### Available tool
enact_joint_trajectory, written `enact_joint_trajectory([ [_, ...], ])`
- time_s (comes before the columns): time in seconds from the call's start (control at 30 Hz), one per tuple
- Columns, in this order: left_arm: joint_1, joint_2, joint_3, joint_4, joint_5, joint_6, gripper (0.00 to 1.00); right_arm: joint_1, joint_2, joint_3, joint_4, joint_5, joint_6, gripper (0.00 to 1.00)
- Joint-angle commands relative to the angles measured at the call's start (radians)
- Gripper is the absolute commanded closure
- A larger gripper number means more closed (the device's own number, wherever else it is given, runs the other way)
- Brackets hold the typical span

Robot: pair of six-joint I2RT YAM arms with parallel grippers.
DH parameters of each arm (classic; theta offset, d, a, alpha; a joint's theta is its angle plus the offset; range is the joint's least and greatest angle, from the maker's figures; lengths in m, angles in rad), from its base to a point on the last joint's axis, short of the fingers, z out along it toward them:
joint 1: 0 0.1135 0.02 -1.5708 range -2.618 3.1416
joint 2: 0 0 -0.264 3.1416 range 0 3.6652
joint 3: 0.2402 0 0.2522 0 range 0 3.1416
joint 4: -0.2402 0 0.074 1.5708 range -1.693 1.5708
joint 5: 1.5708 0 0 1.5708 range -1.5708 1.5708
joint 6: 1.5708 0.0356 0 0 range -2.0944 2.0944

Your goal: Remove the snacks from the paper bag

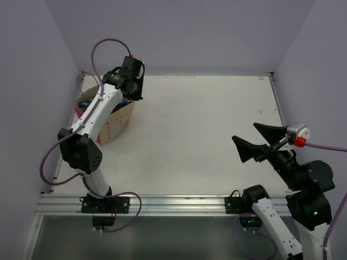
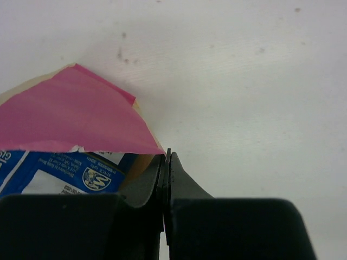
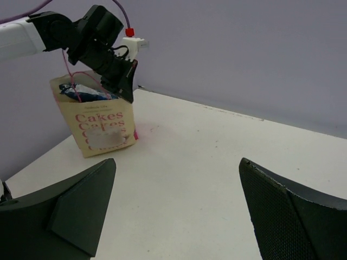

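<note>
The paper bag (image 1: 115, 123) stands at the table's far left, with a cream front printed "Cakes" (image 3: 101, 127) and a pink side (image 2: 70, 114). A blue-and-white snack packet (image 2: 54, 173) lies in its open top, also visible from the right wrist (image 3: 84, 92); other snacks are hidden. My left gripper (image 2: 167, 157) is shut at the bag's right top corner (image 3: 128, 95), its fingers pressed together right beside the pink edge. Whether paper is pinched between them does not show. My right gripper (image 3: 176, 162) hangs wide open over the right of the table (image 1: 252, 138), holding nothing.
The white table (image 1: 206, 135) is walled by pale purple panels at the back and both sides. An aluminium rail (image 1: 179, 203) runs along its near edge, where both arm bases are bolted. Purple cables loop off the left arm (image 1: 87, 116).
</note>
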Motion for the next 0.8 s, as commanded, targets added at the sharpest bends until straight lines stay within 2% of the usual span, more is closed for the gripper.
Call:
enact_joint_trajectory([
  [0.0,-0.086,-0.041,0.061,0.034,0.093,-0.1,1.0,0.004,-0.01,0.009,0.029,0.029,-0.017,0.01],
  [0.13,-0.184,0.026,0.146,0.028,0.125,-0.157,1.0,0.003,-0.01,0.01,0.023,0.034,-0.023,0.01],
  [0.23,-0.24,0.098,0.285,0.014,0.16,-0.184,1.0,0.004,-0.013,0.01,0.023,0.048,-0.029,0.01],
  [0.33,-0.278,0.172,0.409,-0.004,0.176,-0.204,1.0,0.004,-0.014,0.015,0.014,0.052,-0.036,0.01],
  [0.47,-0.288,0.227,0.485,-0.006,0.182,-0.217,0.99,0.004,-0.022,0.012,0.013,0.071,-0.042,0.01],
  [0.5,-0.286,0.229,0.485,0.002,0.182,-0.212,0.93,0.004,-0.023,0.012,0.01,0.072,-0.043,0.01],
  [0.53,-0.287,0.227,0.483,0.003,0.182,-0.206,0.7,0.004,-0.023,0.012,0.01,0.072,-0.043,0.01],
  [0.63,-0.288,0.206,0.508,0.01,0.211,-0.137,0.3,0.004,-0.026,0.013,0.006,0.068,-0.045,0.01],
  [0.73,-0.286,0.137,0.535,0.022,0.226,-0.03,0.13,0.004,-0.023,0.016,0.006,0.056,-0.046,0.01],
  [0.77,-0.286,0.108,0.529,0.031,0.211,-0.002,0.11,0.004,-0.02,0.019,0.006,0.051,-0.045,0.01],
])
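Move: The left fingers are already shut on the rim at the right end of the paper bag. The bag's middle lies about 11 cm to their left, 2 cm back and 10 cm below, with bare table to their right. The blue packet inside is some 7 cm left, 2 cm back and 4 cm down; the bag's far pink handle is roughly 18 cm left, 4 cm ahead and level. From the right hand the bag is about 44 cm left, 24 cm ahead and 29 cm below. Still pinching the right end of the bag's rim, the left hand drags the bag to the right over the bare table for about 18 cm, rising some 3 cm on the way while it turns roughly 15 degrees clockwise and its left side dips. It then stops travelling sideways, opens wide to let go of the rim and lifts about 3 cm more, fingers still pointing down and forward. ##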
